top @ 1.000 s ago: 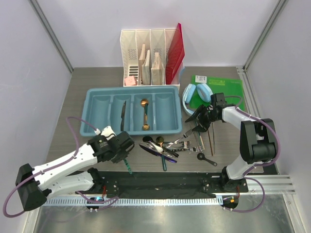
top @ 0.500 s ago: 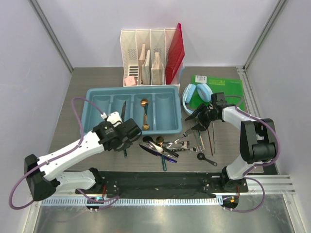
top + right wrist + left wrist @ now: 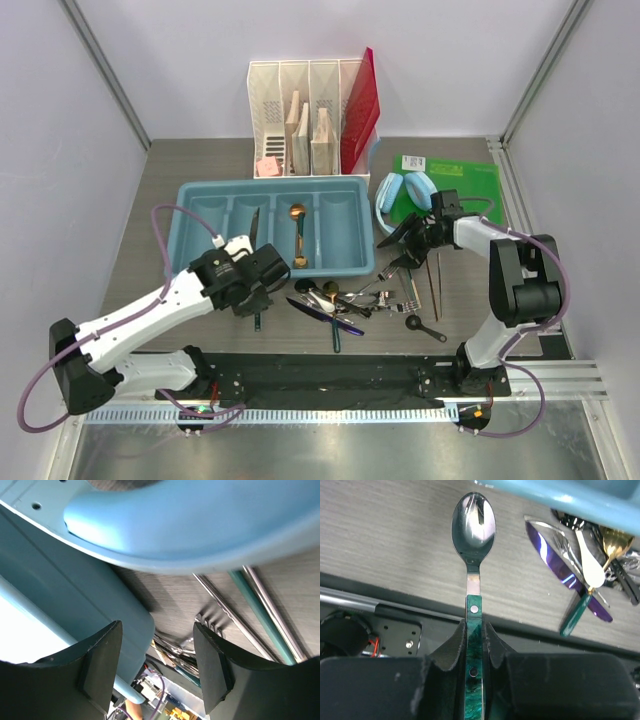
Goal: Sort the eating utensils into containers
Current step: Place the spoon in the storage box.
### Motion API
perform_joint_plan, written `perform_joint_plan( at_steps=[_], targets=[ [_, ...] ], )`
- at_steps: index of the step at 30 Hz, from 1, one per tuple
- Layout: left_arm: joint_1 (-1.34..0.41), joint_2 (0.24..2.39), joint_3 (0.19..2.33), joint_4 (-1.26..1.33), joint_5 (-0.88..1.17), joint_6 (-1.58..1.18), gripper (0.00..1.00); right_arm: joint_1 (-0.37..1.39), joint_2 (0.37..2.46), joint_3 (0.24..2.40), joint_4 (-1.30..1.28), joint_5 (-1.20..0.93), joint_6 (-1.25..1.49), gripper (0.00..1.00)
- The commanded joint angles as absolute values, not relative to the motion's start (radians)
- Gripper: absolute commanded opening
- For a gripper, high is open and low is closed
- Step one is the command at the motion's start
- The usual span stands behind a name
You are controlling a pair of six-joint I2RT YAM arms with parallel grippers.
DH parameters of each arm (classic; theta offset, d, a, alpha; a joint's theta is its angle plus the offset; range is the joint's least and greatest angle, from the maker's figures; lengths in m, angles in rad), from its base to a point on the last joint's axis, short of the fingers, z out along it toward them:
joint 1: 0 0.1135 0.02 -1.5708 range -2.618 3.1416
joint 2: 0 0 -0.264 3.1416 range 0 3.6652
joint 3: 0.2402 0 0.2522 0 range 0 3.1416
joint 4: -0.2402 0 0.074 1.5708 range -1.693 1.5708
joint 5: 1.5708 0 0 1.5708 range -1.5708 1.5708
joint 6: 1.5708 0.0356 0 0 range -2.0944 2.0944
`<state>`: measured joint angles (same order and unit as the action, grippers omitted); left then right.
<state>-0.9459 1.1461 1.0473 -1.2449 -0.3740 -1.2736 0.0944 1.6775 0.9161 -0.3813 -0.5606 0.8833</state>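
My left gripper (image 3: 262, 285) is shut on the green handle of a silver spoon (image 3: 473, 527), just in front of the light blue tray (image 3: 182, 240). In the left wrist view the spoon's bowl points toward the tray's front wall (image 3: 570, 495), and the handle sits clamped in the gripper (image 3: 474, 630). In the tray lie a dark knife (image 3: 253, 238) and a gold spoon (image 3: 298, 235). A pile of utensils (image 3: 345, 298) lies right of the left gripper. My right gripper (image 3: 408, 240) is open and empty near the tray's right end, its own view showing nothing in the gripper (image 3: 157, 645).
Light blue headphones (image 3: 405, 195) and a green pad (image 3: 455, 185) lie behind the right gripper. Thin chopsticks (image 3: 433, 285) and a small black spoon (image 3: 425, 327) lie to its front. A white file organizer (image 3: 305, 120) with a red folder (image 3: 360, 105) stands behind the tray.
My left gripper has lifted the green-handled spoon higher, with little sideways movement. The right gripper has hardly moved.
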Motion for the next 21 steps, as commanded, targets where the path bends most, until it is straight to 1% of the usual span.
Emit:
perform_joint_plan(
  at_steps=[1,7,10,16,21],
  targets=[
    [-0.942,1.085,1.117,-1.339,-0.333,-1.273,0.0,0.091,1.707,0.96,-0.36,-0.568,0.879,0.64],
    [-0.942,1.049,1.134,-1.362,-0.261,-1.276,0.0,0.092,1.721,0.968,-0.36,-0.58,0.873,0.64],
    [-0.94,1.051,1.178,-1.385,-0.241,-1.25,0.0,0.092,1.72,0.971,-0.36,-0.583,0.871,0.64],
    [-0.942,1.127,1.382,-1.433,-0.245,-1.157,0.0,0.092,1.718,0.962,-0.359,-0.589,0.87,0.64],
    [-0.942,1.21,1.505,-1.439,-0.264,-1.092,0.0,0.091,1.726,0.968,-0.362,-0.594,0.868,0.64]
  ],
)
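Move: The left hand holds the spoon by its green handle; the storage box's third compartment, already holding gold spoons, lies about 20 cm ahead, 9 cm right and 12 cm below. The black knife in the next compartment is 20 cm ahead and 1 cm left. On the table, some 13 cm below the hand, the purple knife lies 2 cm ahead and 15 cm right. From the right hand, the third compartment is about 22 cm left, 4 cm ahead and 4 cm lower. The left hand lifts the still-pinched spoon about 10 cm, shifting 4 cm right before the box, left side dipping. ##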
